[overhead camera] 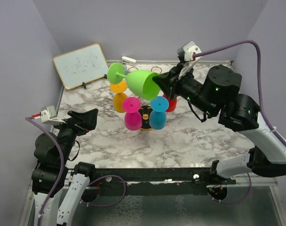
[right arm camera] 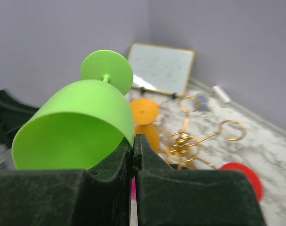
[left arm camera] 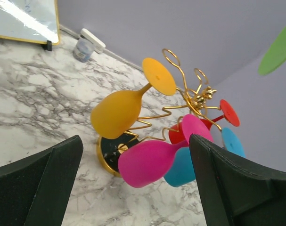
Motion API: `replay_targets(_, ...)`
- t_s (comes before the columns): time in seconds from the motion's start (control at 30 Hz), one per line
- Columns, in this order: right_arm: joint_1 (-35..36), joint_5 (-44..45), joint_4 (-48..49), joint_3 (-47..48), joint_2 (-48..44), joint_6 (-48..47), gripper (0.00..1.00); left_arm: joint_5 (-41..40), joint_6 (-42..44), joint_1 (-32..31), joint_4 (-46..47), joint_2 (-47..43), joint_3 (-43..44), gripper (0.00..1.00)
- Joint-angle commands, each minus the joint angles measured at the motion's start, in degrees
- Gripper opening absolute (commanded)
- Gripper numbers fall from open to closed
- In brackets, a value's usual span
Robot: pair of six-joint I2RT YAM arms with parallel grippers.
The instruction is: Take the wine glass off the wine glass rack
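My right gripper (overhead camera: 158, 84) is shut on the rim of a green wine glass (overhead camera: 142, 84), holding it tilted in the air above the gold wine glass rack (overhead camera: 145, 114), its foot pointing toward the back left. In the right wrist view the pinched rim of the green glass (right arm camera: 77, 122) sits at the closed right gripper (right arm camera: 134, 146), with the rack's gold arms (right arm camera: 183, 143) below. My left gripper (overhead camera: 88, 117) stands open and empty, low at the left, facing the rack (left arm camera: 194, 101). The green glass's foot (left arm camera: 279, 49) shows at the top right of the left wrist view.
Orange (overhead camera: 119, 101), pink (overhead camera: 132, 117), blue (overhead camera: 158, 117) and red (overhead camera: 171, 104) glasses hang upside down on the rack. A small whiteboard (overhead camera: 80, 66) leans at the back left, with an eraser (overhead camera: 128, 60) by the rear wall. Walls close in on three sides.
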Motion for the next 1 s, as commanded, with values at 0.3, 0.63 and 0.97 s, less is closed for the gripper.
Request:
replay_targets(0.3, -19.0, 20.7, 20.8, 1.9, 6.3, -22.0, 0.01, -9.7, 7.3, -0.1, 4.8, -1.8, -9.5, 0.96)
replay_targets(0.63, -61.5, -10.3, 3.4, 2.7, 20.0, 8.8, 0.01, -11.8, 13.1, -0.1, 7.1, 4.5, -13.7, 0.96)
replay_targets(0.97, -76.0, -13.2, -16.5, 1.8, 32.1, 20.2, 0.01, -11.4, 13.6, -0.1, 5.6, 7.5, -14.0, 0.95)
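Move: Some 38 cm ahead, 40 cm right and 48 cm below the right hand, which already holds the green wine glass by its rim, lies the bare far-right patch of marble. From that hand the wine glass rack's middle is about 20 ahead, 4 left and 36 below, its red glass roughly 22 ahead, 10 right and 32 below. From the left hand the patch is around 39 ahead, 63 right and 34 below. Keeping its pinch on the green glass's rim, the right hand sweeps fast some 30 cm forward and 40 cm right, away from the rack. It rises a little at first, then drops to about 25 cm below its start, swinging clockwise about 65 degrees and tipping its fingers steeply down towards the open marble. The left hand, empty and open, sinks about 11 cm, easing forward and slightly left. ##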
